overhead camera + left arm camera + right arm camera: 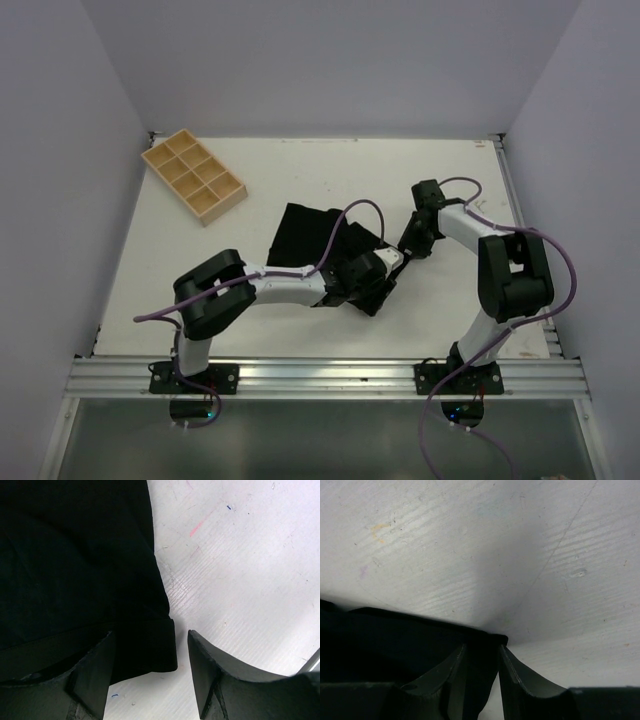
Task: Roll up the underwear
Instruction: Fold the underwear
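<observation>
The underwear [305,235] is a black fabric piece lying flat near the middle of the white table. In the left wrist view its hemmed corner [150,645] lies between the fingers of my left gripper [150,636], which stands open, with white table showing between the cloth and the right finger [210,670]. My left gripper [375,288] sits low at the garment's near right edge. My right gripper [405,252] is at the right edge, and in the right wrist view its jaws [481,650] are closing on a corner of the black fabric [380,640].
A wooden tray [193,175] with several compartments sits at the far left of the table [450,180]. Purple-grey walls enclose the left, back and right sides. The two grippers are close together at the garment's right side.
</observation>
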You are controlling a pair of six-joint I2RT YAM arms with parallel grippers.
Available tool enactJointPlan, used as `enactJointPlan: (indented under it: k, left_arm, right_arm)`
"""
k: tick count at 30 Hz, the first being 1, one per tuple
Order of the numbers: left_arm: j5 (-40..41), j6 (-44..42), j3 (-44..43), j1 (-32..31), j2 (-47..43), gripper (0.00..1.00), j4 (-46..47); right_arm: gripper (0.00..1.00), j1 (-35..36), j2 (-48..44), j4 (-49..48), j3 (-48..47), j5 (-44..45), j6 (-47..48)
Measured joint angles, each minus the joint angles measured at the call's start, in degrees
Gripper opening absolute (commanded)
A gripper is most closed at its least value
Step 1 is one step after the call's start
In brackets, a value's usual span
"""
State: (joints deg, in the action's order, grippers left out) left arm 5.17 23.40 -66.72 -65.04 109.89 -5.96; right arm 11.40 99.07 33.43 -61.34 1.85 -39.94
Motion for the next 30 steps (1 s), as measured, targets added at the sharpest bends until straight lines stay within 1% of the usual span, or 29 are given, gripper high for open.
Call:
enactJointPlan:
  k: [4,7,8,9,10,11,12,13,14,16,19,24,30]
  left_arm:
    - [0.81,0.68,0.00,-0.13,0.28,0.58,0.26]
    - [1.42,1.36,-0.07,-0.35,0.79,0.50,1.11]
    - [1.55,1.60,-0.15,-0.39,0.94,0.44,1.38]
    - [1.57,1.92,-0.20,-0.42,1.11,0.39,1.66]
    - [1.68,2.32,-0.28,-0.46,1.36,0.35,1.97]
    - [1.81,2.71,-0.37,-0.50,1.55,0.27,2.19]
    - [2.03,3.02,-0.42,-0.59,1.66,0.24,2.29]
    - [2.16,3.26,-0.42,-0.66,1.73,0.19,2.34]
    - [2.19,3.50,-0.42,-0.74,1.77,0.11,2.40]
    - [2.32,4.07,-0.42,-0.96,1.77,0.05,2.32]
    - [2.05,4.04,-0.70,-1.20,1.75,0.02,1.90]
    - [-1.42,4.11,-1.64,-1.40,1.09,0.00,0.50]
    - [-7.82,5.90,-2.14,-1.53,-3.37,0.00,1.51]
  right_arm:
    - [0.32,0.00,0.57,-0.85,1.03,-0.04,-0.02]
    - [0.26,0.00,0.63,-1.09,1.27,0.00,-0.09]
    - [0.23,0.00,0.61,-1.18,1.40,0.04,-0.17]
    - [0.18,-0.02,0.52,-1.25,1.57,0.11,-0.20]
    - [0.16,-0.07,0.42,-1.36,1.77,0.17,-0.20]
    - [0.12,-0.09,0.31,-1.46,1.95,0.17,-0.35]
    - [0.06,-0.11,0.24,-1.64,2.14,0.17,-0.39]
    - [0.03,-0.11,0.17,-1.73,2.27,0.20,-0.44]
    - [0.00,-0.11,0.11,-1.77,2.36,0.20,-0.61]
    - [0.00,-0.11,0.04,-1.68,2.36,0.39,-0.76]
    - [0.00,-0.20,-0.11,-0.94,2.21,1.29,-0.72]
    - [0.00,-1.75,-1.60,4.17,2.03,4.52,0.57]
    - [0.00,-4.13,-9.09,12.83,0.81,9.99,2.32]
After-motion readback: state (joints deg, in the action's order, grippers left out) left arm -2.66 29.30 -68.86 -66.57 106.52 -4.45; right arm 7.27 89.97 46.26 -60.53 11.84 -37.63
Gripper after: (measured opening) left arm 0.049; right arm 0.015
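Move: The underwear's near-right corner lies between the left hand's open fingers, about 1 cm below the hand point. Its far-right corner sits likewise between the right fingers, about 1 cm down; from the left hand, that corner is some 10 cm ahead and 6 cm right. The folded body's middle is about 11 cm ahead and 14 cm left of the left hand, and its far-left corner some 20 cm ahead and 20 cm left of it. The underwear's two right-hand corners are pinched, one by each hand: the right sinks about 1 cm onto its corner and shuts, the left shuts with hardly any travel. Then both lift, drawing the corners up, rightward and back, the left rising some 5 cm, the right going about 6 cm right and 3 cm up, fingertips swinging rightward roughly 10 degrees. ##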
